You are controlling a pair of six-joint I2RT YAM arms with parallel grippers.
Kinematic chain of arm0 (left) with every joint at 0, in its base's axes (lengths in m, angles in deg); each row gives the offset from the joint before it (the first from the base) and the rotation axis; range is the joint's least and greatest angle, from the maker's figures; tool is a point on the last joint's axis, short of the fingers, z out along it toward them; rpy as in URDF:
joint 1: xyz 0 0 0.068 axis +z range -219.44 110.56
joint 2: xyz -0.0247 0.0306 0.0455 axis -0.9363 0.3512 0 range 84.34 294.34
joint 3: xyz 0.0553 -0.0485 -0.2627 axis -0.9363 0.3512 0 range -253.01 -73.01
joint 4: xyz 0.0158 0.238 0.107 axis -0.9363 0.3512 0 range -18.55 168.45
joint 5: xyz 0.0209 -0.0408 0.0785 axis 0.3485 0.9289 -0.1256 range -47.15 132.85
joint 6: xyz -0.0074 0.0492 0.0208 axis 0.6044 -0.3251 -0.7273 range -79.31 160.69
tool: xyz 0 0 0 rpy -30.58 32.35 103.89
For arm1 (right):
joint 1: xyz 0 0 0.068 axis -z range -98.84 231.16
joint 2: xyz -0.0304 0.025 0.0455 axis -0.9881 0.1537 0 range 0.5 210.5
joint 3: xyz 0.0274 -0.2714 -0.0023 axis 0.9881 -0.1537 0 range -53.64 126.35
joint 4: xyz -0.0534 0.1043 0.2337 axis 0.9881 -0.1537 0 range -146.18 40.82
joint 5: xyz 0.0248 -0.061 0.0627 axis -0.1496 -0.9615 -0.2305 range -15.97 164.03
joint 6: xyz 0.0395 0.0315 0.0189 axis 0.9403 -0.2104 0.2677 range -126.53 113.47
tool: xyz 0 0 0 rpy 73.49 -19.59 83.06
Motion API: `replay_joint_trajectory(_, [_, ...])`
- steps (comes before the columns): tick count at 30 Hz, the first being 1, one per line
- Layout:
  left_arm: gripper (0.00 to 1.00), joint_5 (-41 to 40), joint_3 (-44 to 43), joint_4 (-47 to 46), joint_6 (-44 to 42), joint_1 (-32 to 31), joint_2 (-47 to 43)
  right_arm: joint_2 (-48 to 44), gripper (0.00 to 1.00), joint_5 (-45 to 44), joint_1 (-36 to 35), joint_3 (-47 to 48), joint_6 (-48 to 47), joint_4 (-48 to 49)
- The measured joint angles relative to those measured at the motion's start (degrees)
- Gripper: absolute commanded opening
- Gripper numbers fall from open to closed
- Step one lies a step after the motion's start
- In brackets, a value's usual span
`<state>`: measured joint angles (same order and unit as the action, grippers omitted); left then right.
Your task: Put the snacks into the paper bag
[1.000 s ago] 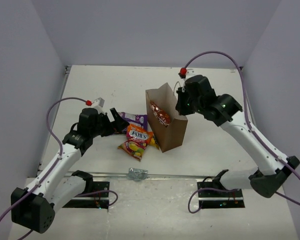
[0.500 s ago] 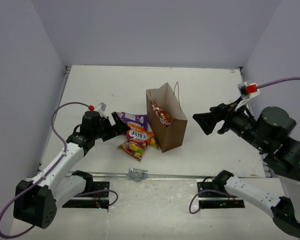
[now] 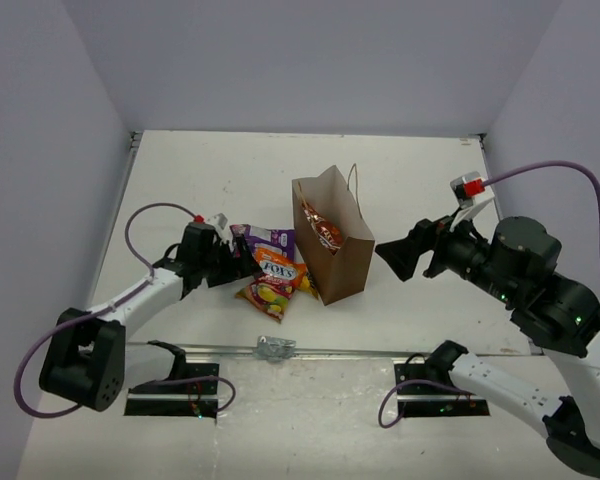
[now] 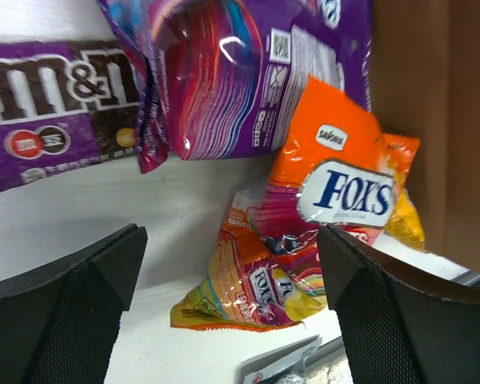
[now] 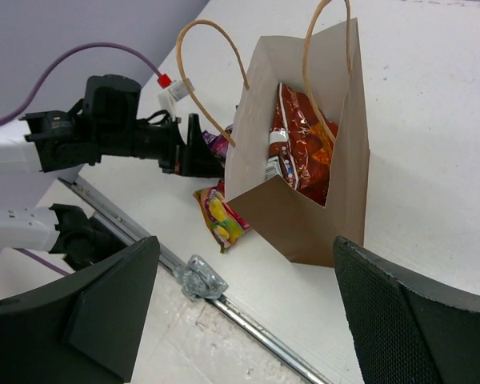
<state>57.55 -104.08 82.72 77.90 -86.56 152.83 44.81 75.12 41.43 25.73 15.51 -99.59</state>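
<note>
The brown paper bag stands upright at mid-table, and a red-and-silver snack bag sits inside it. Left of it lie the other snacks: an orange FOX'S bag on top of a second FOX'S packet, a purple wrapper and a purple M&M's packet. My left gripper is low beside this pile, open and empty. To the right of the paper bag my right gripper hangs open and empty.
A crumpled silver wrapper lies on the metal rail at the table's near edge. Lilac walls close in the table on three sides. The paper bag's string handles stand up above its mouth.
My right gripper opened, left the red bag in the paper bag and pulled back to the right. The left arm lowered and slid slightly right toward the snack pile.
</note>
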Motion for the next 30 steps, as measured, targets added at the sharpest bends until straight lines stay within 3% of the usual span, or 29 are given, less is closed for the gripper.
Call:
replay_joint_trajectory(1, [0.92,0.1,0.1,-0.5,-0.4,-0.7,1.4,-0.2,0.92,0.0,0.0,0.0,0.0,0.1])
replay_joint_trajectory(4, [0.74,0.2,0.1,-2.5,-0.7,-3.8,5.7,-0.3,0.92,0.0,0.0,0.0,0.0,0.3])
replay_joint_trajectory(6, [0.4,1.0,0.1,-4.2,-0.3,-5.6,7.7,0.0,0.92,0.0,0.0,0.0,0.0,0.3])
replay_joint_trajectory(7, [0.02,1.6,0.1,-5.3,-0.1,-6.1,8.2,0.2,0.92,0.0,0.0,0.0,0.0,0.3])
replay_joint_trajectory(11, [0.0,3.0,-0.1,-6.8,0.0,-6.7,6.4,0.6,0.92,0.0,0.0,0.0,0.0,0.3])
replay_joint_trajectory(15, [0.0,0.4,-1.3,0.8,0.0,-6.8,-2.3,0.7,0.92,-0.1,0.0,0.0,0.0,0.3])
replay_joint_trajectory(21, [0.0,-2.4,-19.5,14.3,-0.9,-6.9,-14.1,0.7,0.92,-0.1,0.0,-0.4,0.1,0.9])
replay_joint_trajectory(25, [0.0,-1.3,-30.6,13.0,-0.9,-7.2,-17.3,0.9,0.92,-0.1,0.0,-0.7,0.4,1.2])
replay_joint_trajectory(30, [0.0,-1.9,-37.2,8.5,-1.6,-7.4,-18.3,1.6,0.92,-0.1,0.0,-0.7,0.5,1.6])
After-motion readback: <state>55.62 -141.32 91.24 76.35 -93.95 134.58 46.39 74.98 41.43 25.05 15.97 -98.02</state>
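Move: The open left hand is just above the snacks. The orange Fox's packet's middle lies about 6 cm to its right, 3 cm back and 4 cm below. At about that same depth, the large purple packet is 6 cm ahead and 4 cm right, the M&M's packet 3 cm ahead and 4 cm left. The paper bag stands some 18 cm right and 2 cm ahead. From the right hand, the Fox's packet is roughly 21 cm left, 6 cm ahead, 37 cm down. The left hand dips rightward about 4 cm, pinches the Fox's packet's left edge, then lifts it some 35 cm. ##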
